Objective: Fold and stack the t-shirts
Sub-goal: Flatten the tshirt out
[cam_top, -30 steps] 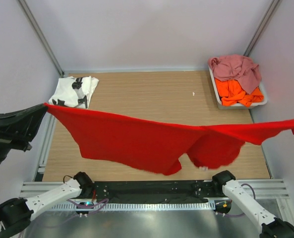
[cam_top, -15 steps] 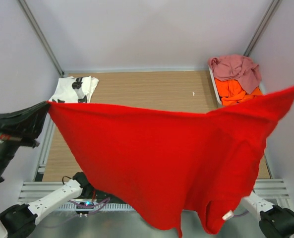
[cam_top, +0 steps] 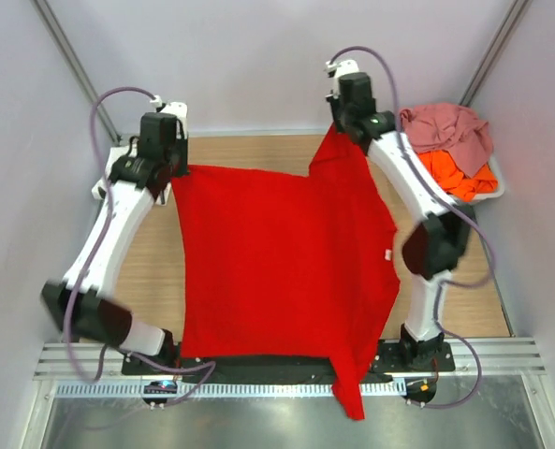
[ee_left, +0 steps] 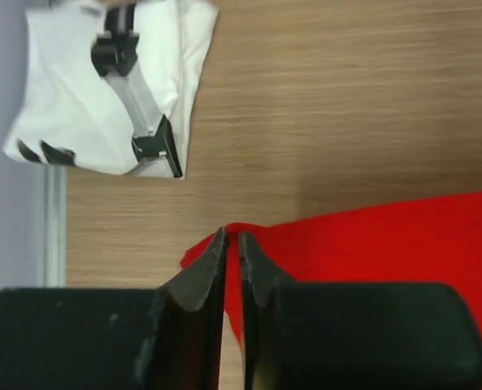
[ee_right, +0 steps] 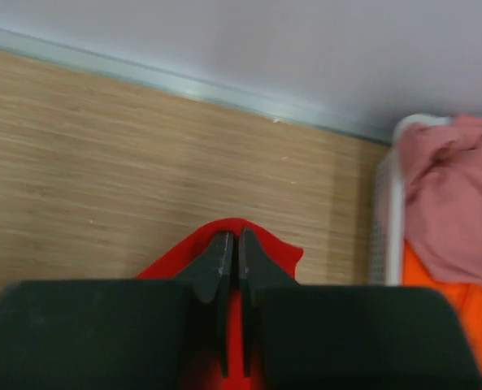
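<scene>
A bright red t-shirt (cam_top: 277,271) is held spread out above the wooden table, its near end draping past the front edge. My left gripper (cam_top: 172,168) is shut on its far left corner (ee_left: 232,244), and my right gripper (cam_top: 338,126) is shut on its far right corner (ee_right: 249,236). A folded white t-shirt with black print (ee_left: 102,89) lies at the far left, mostly hidden behind my left arm in the top view. An orange t-shirt (cam_top: 455,173) and a dusty pink t-shirt (cam_top: 445,126) are piled at the far right.
A pale plastic tray (cam_top: 494,190) at the far right holds the orange and pink shirts; its rim (ee_right: 391,203) shows beside my right gripper. Grey walls close in the back and sides. A metal rail (cam_top: 258,388) runs along the front.
Both arms have swung forward from the sides to the far end of the table, carrying the red t-shirt from hanging in the air to being stretched out above the wood.
</scene>
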`<state>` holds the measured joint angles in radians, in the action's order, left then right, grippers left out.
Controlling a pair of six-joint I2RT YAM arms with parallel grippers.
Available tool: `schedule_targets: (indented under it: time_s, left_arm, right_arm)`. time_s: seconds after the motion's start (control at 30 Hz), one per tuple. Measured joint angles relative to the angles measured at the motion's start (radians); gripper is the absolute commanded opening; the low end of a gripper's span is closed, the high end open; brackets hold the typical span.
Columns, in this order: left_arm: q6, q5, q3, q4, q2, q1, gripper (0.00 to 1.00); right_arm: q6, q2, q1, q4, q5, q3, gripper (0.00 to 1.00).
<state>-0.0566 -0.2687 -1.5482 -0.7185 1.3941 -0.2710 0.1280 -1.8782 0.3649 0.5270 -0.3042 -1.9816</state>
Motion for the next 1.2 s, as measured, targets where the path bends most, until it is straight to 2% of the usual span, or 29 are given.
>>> schedule_targets:
  time_s: [0.03, 0.07, 0.13, 0.17, 0.23, 0.3, 0.37, 0.5, 0.63, 0.73, 0.8, 0.97, 1.2]
  left_arm:
    - [-0.020, 0.008, -0.019, -0.005, 0.089, 0.045, 0.37]
    - [-0.033, 0.011, -0.045, -0.010, 0.187, 0.077, 0.80]
    - [-0.065, 0.013, -0.160, -0.063, 0.370, 0.115, 0.93]
    - [-0.076, 0.016, -0.230, -0.079, 0.462, 0.126, 0.99]
    - [-0.097, 0.020, -0.305, -0.103, 0.570, 0.127, 1.00]
    - [-0.109, 0.020, -0.298, -0.135, 0.577, 0.120, 1.00]
    - [-0.124, 0.022, -0.259, -0.142, 0.519, 0.113, 1.00]
    - [-0.178, 0.043, -0.169, -0.149, 0.305, 0.105, 1.00]
    - [-0.281, 0.093, 0.082, -0.061, -0.006, 0.087, 1.00]
    - [-0.381, 0.144, 0.317, 0.011, -0.148, 0.050, 0.98]
    - [-0.441, 0.185, 0.432, 0.054, -0.145, 0.029, 0.97]
    - [-0.549, 0.222, 0.641, 0.154, -0.015, -0.019, 0.97]
    - [-0.617, 0.231, 0.695, 0.267, 0.076, -0.036, 0.96]
  right_arm:
    - [-0.012, -0.126, -0.005, 0.026, 0.014, -0.096, 0.90]
    - [-0.014, -0.232, -0.008, 0.051, 0.021, -0.206, 0.99]
    - [-0.029, -0.440, -0.016, 0.082, 0.031, -0.438, 1.00]
    - [-0.033, -0.475, -0.016, 0.085, 0.029, -0.457, 1.00]
    - [-0.048, -0.489, -0.020, 0.121, 0.025, -0.431, 1.00]
    - [-0.058, -0.452, -0.023, 0.109, 0.019, -0.368, 1.00]
    - [-0.071, -0.389, -0.025, 0.105, 0.010, -0.288, 1.00]
    - [-0.132, -0.180, -0.024, 0.066, -0.008, -0.056, 1.00]
    - [-0.222, 0.070, -0.025, -0.019, 0.014, 0.254, 1.00]
    - [-0.286, 0.142, -0.025, -0.085, 0.070, 0.398, 0.99]
    - [-0.319, 0.117, -0.025, -0.104, 0.101, 0.441, 0.99]
    - [-0.368, 0.047, -0.025, -0.127, 0.136, 0.606, 0.99]
    - [-0.438, 0.039, -0.026, -0.148, 0.135, 0.815, 0.99]
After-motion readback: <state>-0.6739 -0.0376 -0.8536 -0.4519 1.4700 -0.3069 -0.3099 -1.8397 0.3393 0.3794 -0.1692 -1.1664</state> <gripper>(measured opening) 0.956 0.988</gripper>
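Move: Both hands already grip the far edge of the red t-shirt in the air, some 30 cm above the table. The shirt's middle hangs about 20 cm below them, 18 cm back and 17 cm right of the left hand, 27 cm back and 9 cm left of the right hand. The white folded shirt lies 6 cm ahead, 10 cm left and 29 cm below the left hand; the laundry basket is level with the right hand, 24 cm right and 25 cm down. Both hands swing forward-down, open to release the t-shirt, then draw back about 20 cm, sinking low over it. ##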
